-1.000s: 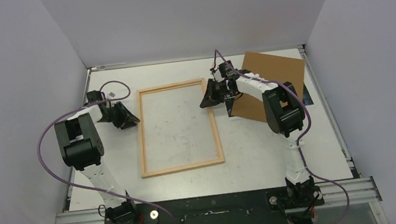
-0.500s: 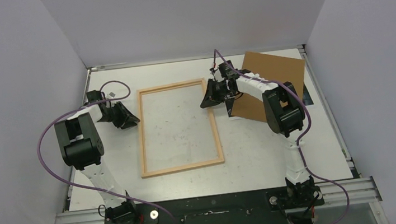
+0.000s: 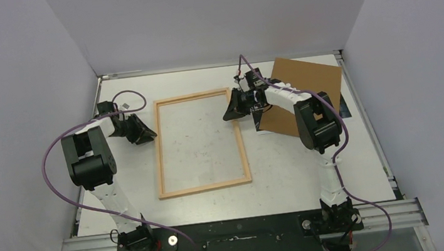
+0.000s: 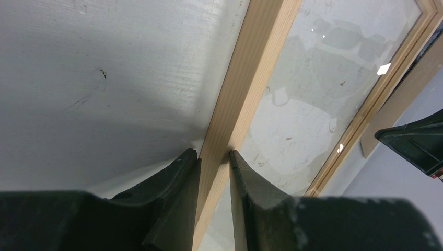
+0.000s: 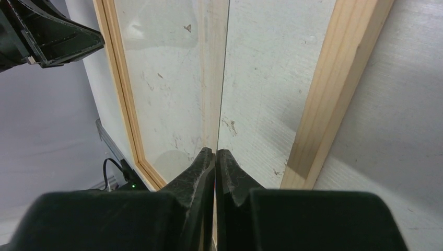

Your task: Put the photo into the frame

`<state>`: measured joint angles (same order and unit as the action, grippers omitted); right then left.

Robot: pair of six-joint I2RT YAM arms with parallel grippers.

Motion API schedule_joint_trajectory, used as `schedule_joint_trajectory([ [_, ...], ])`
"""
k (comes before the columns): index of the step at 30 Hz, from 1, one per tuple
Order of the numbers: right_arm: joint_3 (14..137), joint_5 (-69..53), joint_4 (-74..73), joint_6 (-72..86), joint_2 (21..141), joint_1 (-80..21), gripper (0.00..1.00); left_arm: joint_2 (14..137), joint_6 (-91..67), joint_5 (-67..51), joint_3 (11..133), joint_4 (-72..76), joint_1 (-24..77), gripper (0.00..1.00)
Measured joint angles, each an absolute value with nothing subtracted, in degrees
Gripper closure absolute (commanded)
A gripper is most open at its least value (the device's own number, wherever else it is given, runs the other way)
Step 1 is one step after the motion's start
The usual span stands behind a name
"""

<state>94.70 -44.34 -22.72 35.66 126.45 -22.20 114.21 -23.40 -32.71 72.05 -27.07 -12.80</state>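
Observation:
The light-wood frame [image 3: 159, 151] lies flat mid-table with a clear pane [image 3: 199, 137] in it. My left gripper [image 3: 148, 134] is shut on the frame's left rail [image 4: 251, 78], one finger on each side of the wood [image 4: 213, 154]. My right gripper [image 3: 229, 115] sits just inside the right rail [image 5: 334, 89]. It is shut [image 5: 215, 151] on the thin edge of the pane [image 5: 172, 78], which stands tilted and glossy. The photo is almost wholly hidden under the brown board; only dark parts show at the board's left and right edges.
The brown backing board [image 3: 306, 84] lies at the back right, partly under the right arm. White walls close in the table on three sides. Each wrist view shows the other gripper across the frame [image 4: 412, 144] [image 5: 47, 36].
The right gripper has edged slightly left and away with the pane's edge. The left arm and the frame have not moved.

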Motion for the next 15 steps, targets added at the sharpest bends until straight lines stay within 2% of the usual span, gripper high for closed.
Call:
schedule_joint_trajectory([
  [3, 94.7, -44.3, -22.7, 35.8, 126.5, -22.2, 0.9, 114.2, -23.4, -32.7, 72.1, -27.1, -12.8, 0.75],
  [9, 94.7, -42.8, -23.4, 35.1, 126.4, -22.2, 0.86, 114.2, -23.4, -32.7, 72.1, -27.1, -12.8, 0.75],
  [15, 94.7, -41.9, -24.3, 34.6, 126.5, -22.2, 0.62, 114.2, -23.4, -32.7, 72.1, -27.1, -12.8, 0.75],
])
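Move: The right fingers hold the clear sheet's edge; the middle of the frame's right rail lies about 5 cm right of that hand, 3 cm back and 6 cm below. The frame's far rail is some 16 cm ahead and 11 cm left; the brown board is roughly 10 cm ahead and 32 cm right. From the left hand, pinching the left rail, the right rail's middle is about 31 cm right, 3 cm back. The right fingers open about a quarter around the clear sheet's edge, sinking 1 cm; the left keeps the rail. ##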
